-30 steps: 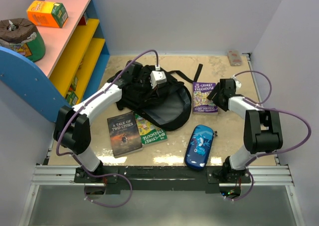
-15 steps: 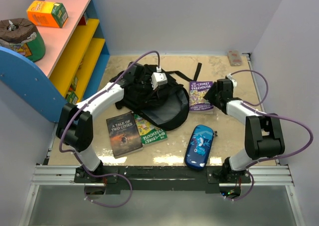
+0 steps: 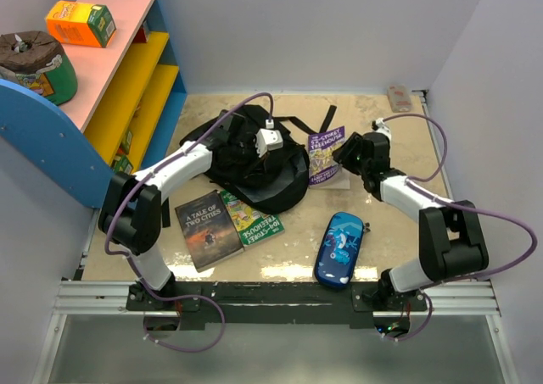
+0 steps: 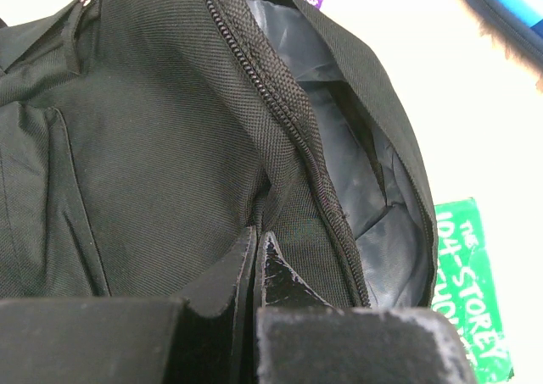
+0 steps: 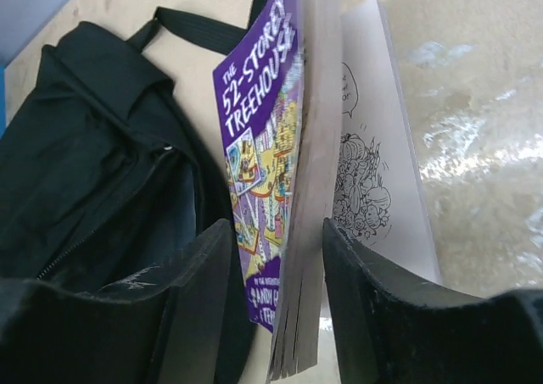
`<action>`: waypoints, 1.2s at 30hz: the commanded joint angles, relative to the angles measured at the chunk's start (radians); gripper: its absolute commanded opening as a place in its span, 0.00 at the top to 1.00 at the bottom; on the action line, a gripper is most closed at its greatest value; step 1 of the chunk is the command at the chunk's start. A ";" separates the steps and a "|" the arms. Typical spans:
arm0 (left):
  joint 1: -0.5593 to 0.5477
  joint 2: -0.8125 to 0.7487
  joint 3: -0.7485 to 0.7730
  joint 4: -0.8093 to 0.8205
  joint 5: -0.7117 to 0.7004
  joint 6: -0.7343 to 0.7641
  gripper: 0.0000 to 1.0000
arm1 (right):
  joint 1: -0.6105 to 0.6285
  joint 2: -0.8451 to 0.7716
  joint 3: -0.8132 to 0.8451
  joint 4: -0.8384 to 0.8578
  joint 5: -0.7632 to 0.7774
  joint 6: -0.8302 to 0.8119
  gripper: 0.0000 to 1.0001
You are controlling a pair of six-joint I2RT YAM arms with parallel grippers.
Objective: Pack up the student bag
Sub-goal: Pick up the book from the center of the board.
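Note:
The student bag (image 3: 246,168), a floppy black backpack, lies at the table's middle back with its zip mouth open, showing grey lining (image 4: 356,147). My left gripper (image 3: 254,142) is shut, and its tips (image 4: 256,236) pinch the bag's fabric beside the zip. The purple "52-Storey Treehouse" book (image 3: 325,157) stands tilted on edge just right of the bag. It sits between the fingers of my right gripper (image 3: 344,155), which close on its page block (image 5: 301,231). A back page has flopped open onto the table. The bag (image 5: 93,147) lies right beside that book.
A dark "A Tale of Two Cities" book (image 3: 206,229) and a green Treehouse book (image 3: 254,221) lie in front of the bag. A blue pencil case (image 3: 339,247) lies near the front right. A coloured shelf unit (image 3: 127,70) stands on the left. A small object (image 3: 399,97) rests at the back right.
My right gripper has narrowed round the purple book, tipped it up from flat and carried it left toward the bag. The left gripper kept its grip and shifted the bag's flap slightly.

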 commanded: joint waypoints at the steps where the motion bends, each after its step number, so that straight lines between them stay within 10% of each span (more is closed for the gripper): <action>1: -0.003 -0.016 -0.005 0.041 0.037 0.025 1.00 | 0.027 0.092 0.001 0.079 -0.100 0.029 0.52; 12: -0.003 -0.047 -0.023 0.032 0.039 0.049 1.00 | 0.032 0.155 -0.003 0.092 -0.109 0.017 1.00; 36: 0.036 -0.220 -0.132 0.430 -0.237 -0.340 1.00 | 0.032 -0.270 0.330 -0.379 -0.211 -0.076 1.00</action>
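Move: The right hand's half-open fingers straddle the purple treehouse book, its middle about 2 cm ahead, 3 cm left and 5 cm below. From that hand the bag's middle is some 30 cm left and level with it, the loose strap about 13 cm ahead and 3 cm left, and the blue pencil case about 29 cm straight back. The left hand still pinches the bag's zip edge, the book about 23 cm to its right and some 6 cm lower. Down about 5 cm first, the right hand sinks with its fingers astride the book's page block, closes on it and pinches it, then rises some 19 cm, drifting slightly left as it turns 10 degrees counter-clockwise. Late on, the left hand, keeping its pinch on the zip edge, pulls it up about 6 cm and forward 4. ##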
